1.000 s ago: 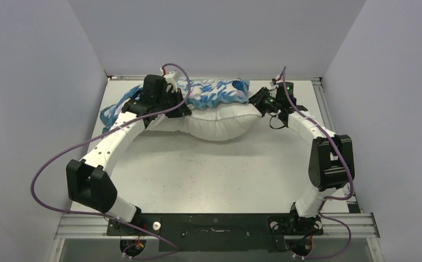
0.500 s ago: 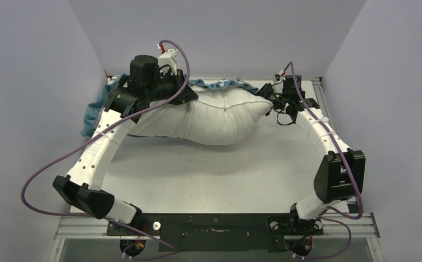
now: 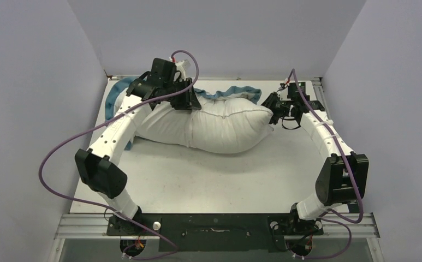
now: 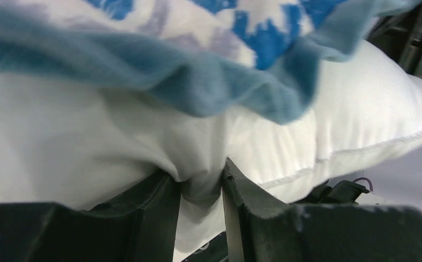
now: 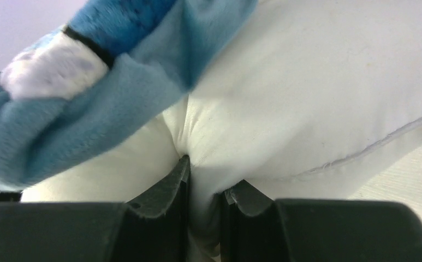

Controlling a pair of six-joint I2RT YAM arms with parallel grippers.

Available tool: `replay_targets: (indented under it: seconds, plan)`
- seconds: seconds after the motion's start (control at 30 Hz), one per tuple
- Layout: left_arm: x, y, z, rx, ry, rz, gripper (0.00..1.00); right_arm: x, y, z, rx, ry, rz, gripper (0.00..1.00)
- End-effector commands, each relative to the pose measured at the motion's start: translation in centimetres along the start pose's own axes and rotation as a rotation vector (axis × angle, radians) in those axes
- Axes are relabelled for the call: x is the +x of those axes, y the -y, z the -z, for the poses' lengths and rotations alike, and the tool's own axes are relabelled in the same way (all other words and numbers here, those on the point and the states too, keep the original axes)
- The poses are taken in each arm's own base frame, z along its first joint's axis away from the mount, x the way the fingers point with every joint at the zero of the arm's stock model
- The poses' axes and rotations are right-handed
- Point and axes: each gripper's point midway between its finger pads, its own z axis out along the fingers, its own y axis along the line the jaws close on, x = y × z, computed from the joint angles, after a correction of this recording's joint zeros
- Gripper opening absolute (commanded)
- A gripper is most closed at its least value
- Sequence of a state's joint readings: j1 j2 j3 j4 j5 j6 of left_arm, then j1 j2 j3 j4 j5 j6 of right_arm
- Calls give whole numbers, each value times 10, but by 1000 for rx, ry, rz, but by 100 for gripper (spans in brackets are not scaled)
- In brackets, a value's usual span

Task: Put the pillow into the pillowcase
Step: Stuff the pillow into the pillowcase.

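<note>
The plump white pillow (image 3: 219, 123) lies across the far half of the table. The blue-edged pillowcase (image 3: 236, 91) is bunched behind and under it, with more blue cloth showing at the far left. My left gripper (image 3: 189, 101) sits on the pillow's top left. In the left wrist view its jaws (image 4: 200, 183) stand slightly apart, with a slack fold of the pillow (image 4: 334, 125) between them and the pillowcase (image 4: 197, 87) draped above. My right gripper (image 3: 271, 112) is at the pillow's right corner. Close up it (image 5: 206, 185) is shut on a pinch of the pillow (image 5: 307, 98), beside the pillowcase (image 5: 88, 125).
Grey walls enclose the white table (image 3: 197, 180) on three sides, close behind the pillow. Purple cables loop off both arms. A black mounting rail (image 3: 214, 225) runs along the near edge between the arm bases.
The pillow, lifted half a second ago, has come down onto the table. My left gripper is a little higher than a second ago and its jaws have parted. The right gripper keeps its pinch.
</note>
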State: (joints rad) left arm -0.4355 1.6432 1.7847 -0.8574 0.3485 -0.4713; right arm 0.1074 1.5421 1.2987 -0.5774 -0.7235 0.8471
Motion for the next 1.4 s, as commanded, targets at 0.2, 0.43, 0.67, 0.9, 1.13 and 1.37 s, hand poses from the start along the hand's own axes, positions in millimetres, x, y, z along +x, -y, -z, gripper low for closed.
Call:
replay_targets:
  seconds: [0.2, 0.43, 0.67, 0.9, 1.13, 1.37]
  plan:
    - [-7, -23, -17, -103, -14, 3, 25, 0, -26, 2, -103, 19, 132, 5]
    - [-42, 37, 20, 101, 85, -34, 0, 0, -25, 0, -100, 13, 118, 5]
    - [-57, 140, 71, 566, 85, -106, 0, -4, -39, 5, -135, 17, 111, 5]
    - [-58, 131, 53, 636, 49, 25, 0, -7, -47, 13, -131, 29, 137, 10]
    - [-56, 0, -13, 234, 68, 328, 0, -33, -36, 46, 97, 177, 325, 77]
    - [-66, 6, -23, 311, 78, 318, 0, -71, -130, 121, 53, 517, 663, 95]
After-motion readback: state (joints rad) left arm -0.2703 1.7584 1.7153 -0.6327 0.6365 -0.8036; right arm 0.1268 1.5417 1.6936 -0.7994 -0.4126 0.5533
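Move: The left fingers straddle the pillow's top fold, about 3 cm below their hand point. The pillowcase hem runs some 4 cm ahead and 8 cm to the right of that hand, roughly 5 cm lower; the pillow's exposed bulk lies about 11 cm right, 7 cm back and 13 cm down. The right hand already grips the pillow's right end at its pads, with the pillow's top fold some 21 cm to its left, 2 cm ahead and slightly higher. The left fingers press down about 4 cm onto the pillow's top fold and pinch it shut, raise it some 11 cm while moving right, then swing back down and about 5 cm forward, rolling some 20 degrees. The right hand holds the pillow's right end nearly still until late, then opens wide and draws off, up about 9 cm and slightly forward and right, tilting its fingers up. ##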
